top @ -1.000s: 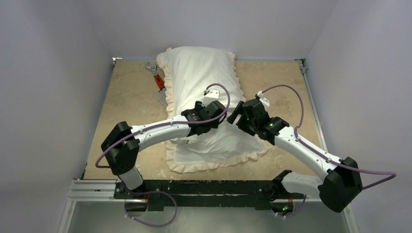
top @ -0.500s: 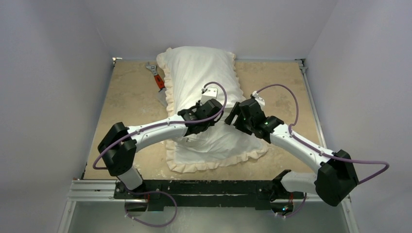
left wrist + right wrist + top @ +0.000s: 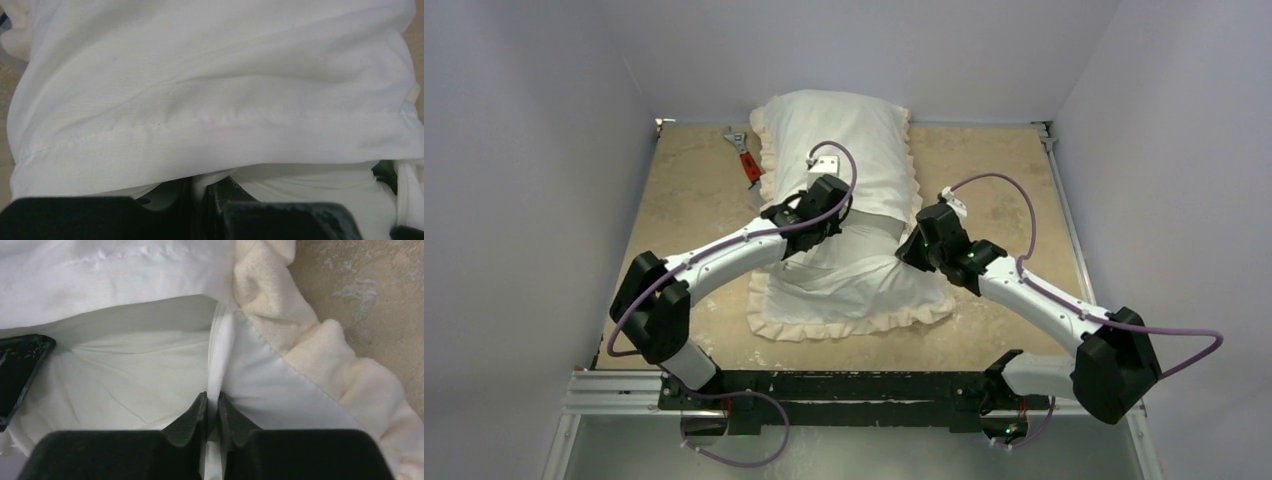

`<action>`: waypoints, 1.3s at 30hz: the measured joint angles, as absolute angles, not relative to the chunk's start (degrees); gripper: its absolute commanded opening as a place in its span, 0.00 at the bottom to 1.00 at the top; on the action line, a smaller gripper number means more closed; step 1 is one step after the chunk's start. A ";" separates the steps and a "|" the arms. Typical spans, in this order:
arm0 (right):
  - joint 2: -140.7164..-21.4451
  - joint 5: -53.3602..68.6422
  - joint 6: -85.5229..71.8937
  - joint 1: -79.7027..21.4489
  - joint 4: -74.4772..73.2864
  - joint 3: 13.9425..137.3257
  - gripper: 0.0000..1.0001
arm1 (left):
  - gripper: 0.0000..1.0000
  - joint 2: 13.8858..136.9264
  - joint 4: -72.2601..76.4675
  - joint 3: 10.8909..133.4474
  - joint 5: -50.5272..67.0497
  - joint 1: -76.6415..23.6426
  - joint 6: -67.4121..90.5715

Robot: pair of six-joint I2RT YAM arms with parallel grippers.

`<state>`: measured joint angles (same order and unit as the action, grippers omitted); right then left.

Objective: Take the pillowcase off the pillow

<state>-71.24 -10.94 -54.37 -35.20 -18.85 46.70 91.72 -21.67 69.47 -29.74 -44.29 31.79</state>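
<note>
The pillowcase (image 3: 854,290), white side up with a cream frill (image 3: 844,325), lies along the table's middle. The pillow is hidden inside it and swells its far half. My left gripper (image 3: 829,222) is at the cover's middle, shut on a fold of off-white fabric just under a stitched hem (image 3: 150,127). In the left wrist view the left gripper (image 3: 202,182) pinches that fold; pillow or inner layer, I cannot tell. My right gripper (image 3: 911,245) is at the cover's right edge. In the right wrist view the right gripper (image 3: 212,400) is shut on a white seam strip beside the frill (image 3: 300,340).
An orange-handled wrench (image 3: 746,160) lies on the beige table (image 3: 684,210) just left of the cover's far end. Grey walls close in the left, far and right sides. A black rail with both arm bases runs along the near edge.
Both grippers closed on the fabric. The left arm then moved a little left and toward the far side with its fold, and the cover's near end slid left. The right gripper moved slightly left.
</note>
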 measured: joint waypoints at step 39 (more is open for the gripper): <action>-75.85 -12.97 -59.24 -44.86 -15.57 45.93 0.00 | 0.01 94.56 -28.62 81.82 10.94 -10.68 35.62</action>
<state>-75.85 -12.97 -59.24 -44.86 -15.57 45.93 94.56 -28.62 81.82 10.94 -10.68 35.62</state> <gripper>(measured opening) 0.005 0.056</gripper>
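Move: The left hand already pinches the pillow's white cloth, with the pillowcase's upper hem about 3 cm ahead. The left frill is about 13 cm left, 10 cm ahead and 8 cm lower; the wrench is beyond it, about 18 cm left and 14 cm ahead. From the right hand, which has a fold of the lower opening edge between its fingers, the near frill is about 10 cm left, 13 cm back and 7 cm down. The bared pillow is about 7 cm left and 5 cm ahead. Still pinching the pillow's cloth, the left hand drags it left and forward towards the left frill, nearly level at first, then rising about 5 cm and rolling nearly 30 degrees, left side dipping. The right fingers finish closing on the case's edge and lift slightly. The right hand then holds almost still before moving about 5 cm left, slightly back and down, still gripping. ##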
